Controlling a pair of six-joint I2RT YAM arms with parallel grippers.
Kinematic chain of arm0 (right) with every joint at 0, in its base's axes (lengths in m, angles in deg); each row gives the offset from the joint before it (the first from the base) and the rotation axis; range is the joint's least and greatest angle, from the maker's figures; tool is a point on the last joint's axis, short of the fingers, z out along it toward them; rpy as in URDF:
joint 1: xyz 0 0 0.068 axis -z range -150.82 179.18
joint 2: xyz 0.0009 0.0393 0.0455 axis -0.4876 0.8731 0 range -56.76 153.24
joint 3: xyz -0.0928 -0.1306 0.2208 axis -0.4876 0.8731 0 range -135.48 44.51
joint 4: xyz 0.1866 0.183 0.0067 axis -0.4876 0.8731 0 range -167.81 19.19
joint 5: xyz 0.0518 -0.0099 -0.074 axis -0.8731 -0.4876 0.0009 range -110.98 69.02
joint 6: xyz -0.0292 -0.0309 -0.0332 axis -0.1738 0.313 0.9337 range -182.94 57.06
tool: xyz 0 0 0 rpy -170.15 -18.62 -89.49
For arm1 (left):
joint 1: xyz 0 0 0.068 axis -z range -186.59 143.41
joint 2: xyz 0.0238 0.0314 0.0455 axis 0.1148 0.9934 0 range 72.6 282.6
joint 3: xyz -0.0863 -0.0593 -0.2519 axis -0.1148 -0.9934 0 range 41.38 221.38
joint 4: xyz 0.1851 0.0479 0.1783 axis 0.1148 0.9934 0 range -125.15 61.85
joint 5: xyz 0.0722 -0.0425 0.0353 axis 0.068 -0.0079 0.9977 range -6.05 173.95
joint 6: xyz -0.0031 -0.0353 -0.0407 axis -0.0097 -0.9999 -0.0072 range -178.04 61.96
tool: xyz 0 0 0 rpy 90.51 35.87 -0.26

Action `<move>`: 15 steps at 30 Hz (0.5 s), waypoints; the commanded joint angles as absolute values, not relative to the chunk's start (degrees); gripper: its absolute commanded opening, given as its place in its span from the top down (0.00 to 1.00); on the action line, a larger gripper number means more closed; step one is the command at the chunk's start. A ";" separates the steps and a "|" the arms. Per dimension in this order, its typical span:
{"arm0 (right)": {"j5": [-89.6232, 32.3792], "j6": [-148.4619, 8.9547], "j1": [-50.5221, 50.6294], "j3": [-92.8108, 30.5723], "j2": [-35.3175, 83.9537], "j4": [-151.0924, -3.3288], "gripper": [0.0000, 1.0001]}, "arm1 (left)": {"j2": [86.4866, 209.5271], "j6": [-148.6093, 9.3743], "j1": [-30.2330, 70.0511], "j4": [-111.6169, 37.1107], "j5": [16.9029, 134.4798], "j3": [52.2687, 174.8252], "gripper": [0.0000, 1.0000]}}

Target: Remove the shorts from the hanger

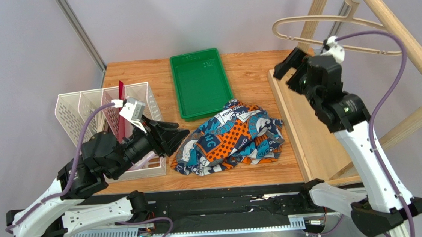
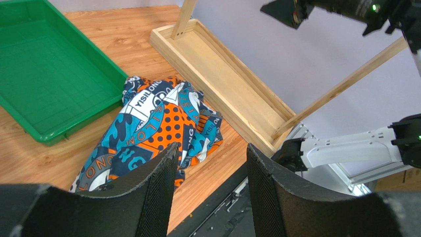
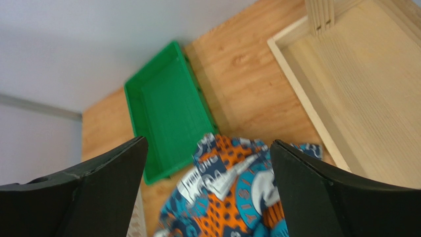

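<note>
The shorts (image 1: pixel 229 137), patterned in orange, teal, navy and white, lie crumpled on the wooden table, off the hanger. The thin light-wood hanger (image 1: pixel 274 28) hangs bare from the rack beam at the upper right. My left gripper (image 1: pixel 172 138) is open just left of the cloth, with nothing between its fingers; its wrist view shows the shorts (image 2: pixel 158 123) beyond the gripper (image 2: pixel 210 163). My right gripper (image 1: pixel 288 67) is open and empty, raised near the hanger's left end. Its wrist view looks down past the gripper (image 3: pixel 208 142) at the shorts (image 3: pixel 232 192) far below.
A green tray (image 1: pixel 200 82) sits behind the shorts. A white mesh organizer (image 1: pixel 82 109) holding a red item stands at the left, beside my left arm. The rack's wooden base tray (image 1: pixel 304 128) and slanted beams (image 1: pixel 398 30) fill the right side.
</note>
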State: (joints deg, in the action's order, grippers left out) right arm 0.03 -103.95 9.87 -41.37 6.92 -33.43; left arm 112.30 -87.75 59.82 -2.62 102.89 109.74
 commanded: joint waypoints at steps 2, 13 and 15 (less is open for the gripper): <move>-6.20 -90.02 -0.66 -28.57 -2.51 -32.97 0.00 | 113.29 -87.83 60.12 -2.19 102.50 108.70 0.41; -19.31 -112.20 -12.48 -3.67 -4.64 -43.96 0.00 | 114.35 -88.80 60.21 -2.19 101.36 107.39 0.40; -19.05 -116.97 -12.57 -0.33 -5.78 -47.30 0.00 | 114.26 -89.32 60.12 -2.10 100.48 106.86 0.40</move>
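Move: Below and to the left of the right hand, the heaped shorts lie on the table about 17 cm left, 6 cm back and some 36 cm down. The green tray is about 16 cm ahead and 25 cm left of that hand at table height, the wooden stand base some 17 cm right and 4 cm back. The emptied hanger hangs roughly 10 cm ahead, 13 cm right and 6 cm up. From the left hand the shorts are about 14 cm ahead, 14 cm right. Sweeping away from the hanger, the right hand dives towards the shorts: first back, left and down together, then almost straight down, some 20 cm lower in all and about 12 cm each back and left. Its wrist turns counter-clockwise and tips down while the fingers stay wide open, touching nothing. The left hand sinks a couple of centimetres, fingers still half open. ##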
